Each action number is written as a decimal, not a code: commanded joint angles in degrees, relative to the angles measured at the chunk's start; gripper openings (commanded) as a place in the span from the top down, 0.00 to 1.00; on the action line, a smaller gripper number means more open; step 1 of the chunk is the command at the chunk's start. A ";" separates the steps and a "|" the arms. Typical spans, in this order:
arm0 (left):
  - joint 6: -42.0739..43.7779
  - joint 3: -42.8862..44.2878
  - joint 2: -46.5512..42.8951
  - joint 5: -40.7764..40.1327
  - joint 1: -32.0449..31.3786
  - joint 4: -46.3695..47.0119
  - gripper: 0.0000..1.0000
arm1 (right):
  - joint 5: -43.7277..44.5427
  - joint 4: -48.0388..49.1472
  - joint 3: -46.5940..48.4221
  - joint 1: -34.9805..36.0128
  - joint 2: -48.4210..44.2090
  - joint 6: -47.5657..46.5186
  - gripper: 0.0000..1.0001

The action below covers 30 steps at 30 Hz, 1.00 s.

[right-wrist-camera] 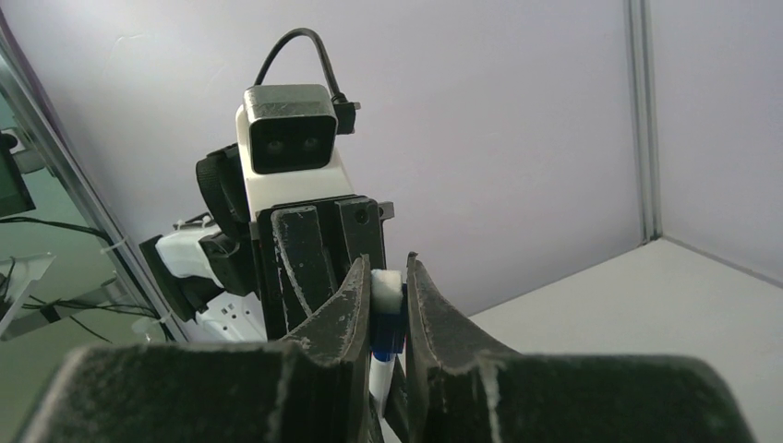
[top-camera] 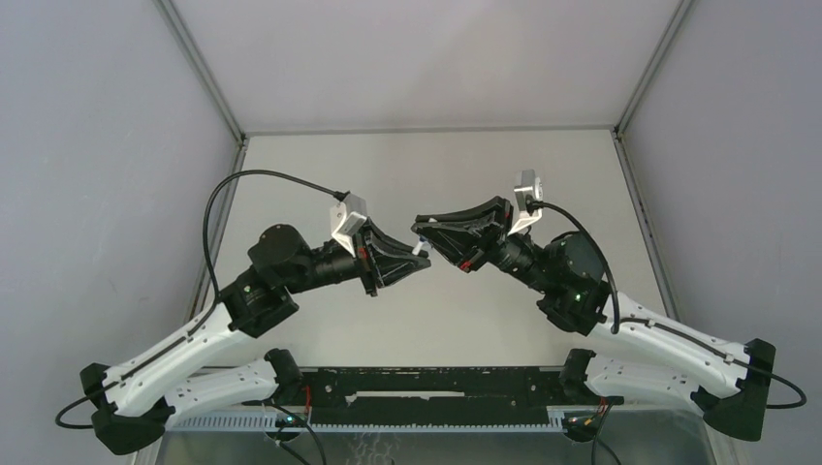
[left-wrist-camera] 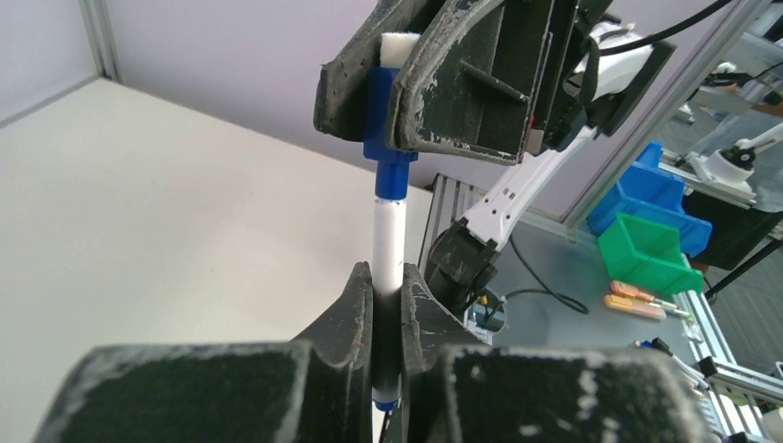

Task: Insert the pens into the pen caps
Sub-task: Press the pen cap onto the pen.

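Note:
Both grippers meet in mid-air over the middle of the table (top-camera: 426,165). My left gripper (left-wrist-camera: 387,277) is shut on a white pen (left-wrist-camera: 388,245), gripping its lower part, with a blue end showing below the fingers. The pen points straight at my right gripper (right-wrist-camera: 387,272), which is shut on a dark blue pen cap (right-wrist-camera: 388,323) with a white pad at its far end. In the left wrist view the pen's top end sits in the mouth of the pen cap (left-wrist-camera: 386,129). From above, only a small white bit of pen (top-camera: 420,249) shows between the left gripper (top-camera: 423,260) and the right gripper (top-camera: 419,229).
Grey walls and metal frame posts (top-camera: 204,73) close in the table on three sides. Past the table's edge, in the left wrist view, stand a blue bin (left-wrist-camera: 646,189) and a green bin (left-wrist-camera: 651,249). The arm bases and a black rail (top-camera: 426,387) line the near edge.

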 commanded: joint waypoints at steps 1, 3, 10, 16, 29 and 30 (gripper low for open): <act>1.41 7.99 -0.79 -6.61 1.78 13.69 1.00 | -9.72 -11.65 -7.47 2.85 6.46 -0.88 1.00; 2.13 8.55 -0.97 -7.13 2.36 13.16 1.00 | -10.71 -12.03 -7.72 3.60 7.73 -1.51 1.00; 0.71 8.73 -1.50 -6.16 5.45 14.80 1.00 | -11.53 -10.50 -10.03 6.22 10.49 -1.53 1.00; 0.85 9.43 -1.91 -6.49 6.95 15.35 1.00 | -12.29 -10.02 -14.17 6.63 10.98 -2.03 1.00; -0.06 10.88 -0.95 -5.94 8.76 17.88 1.00 | -11.38 -9.24 -16.20 12.54 17.21 -3.86 1.00; 0.05 11.00 -1.15 -6.04 8.90 17.74 1.00 | -11.35 -9.36 -16.51 12.80 17.25 -3.98 1.00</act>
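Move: My right fingers hold the blue pen cap right between the pads. The pen, already entering the cap's mouth, has its middle about 4 cm below that hand and some 2 cm back, straight in line sideways. My left fingers grip this pen, its middle about 2 cm above and 1 cm ahead of them. From my left hand the cap is about 6 cm up and 3 cm ahead, with no sideways offset. I keep pressing the cap down onto the pen with my right hand, sinking about 5 cm and drifting nearly 4 cm left and a little forward. My left hand keeps its grip on the pen and goes down with it, some 4.5 cm, plus about 2 cm left and a bit less forward, its fingertips dipping roughly 10 degrees. The right hand closes in sideways on the left; both grips stay shut. ##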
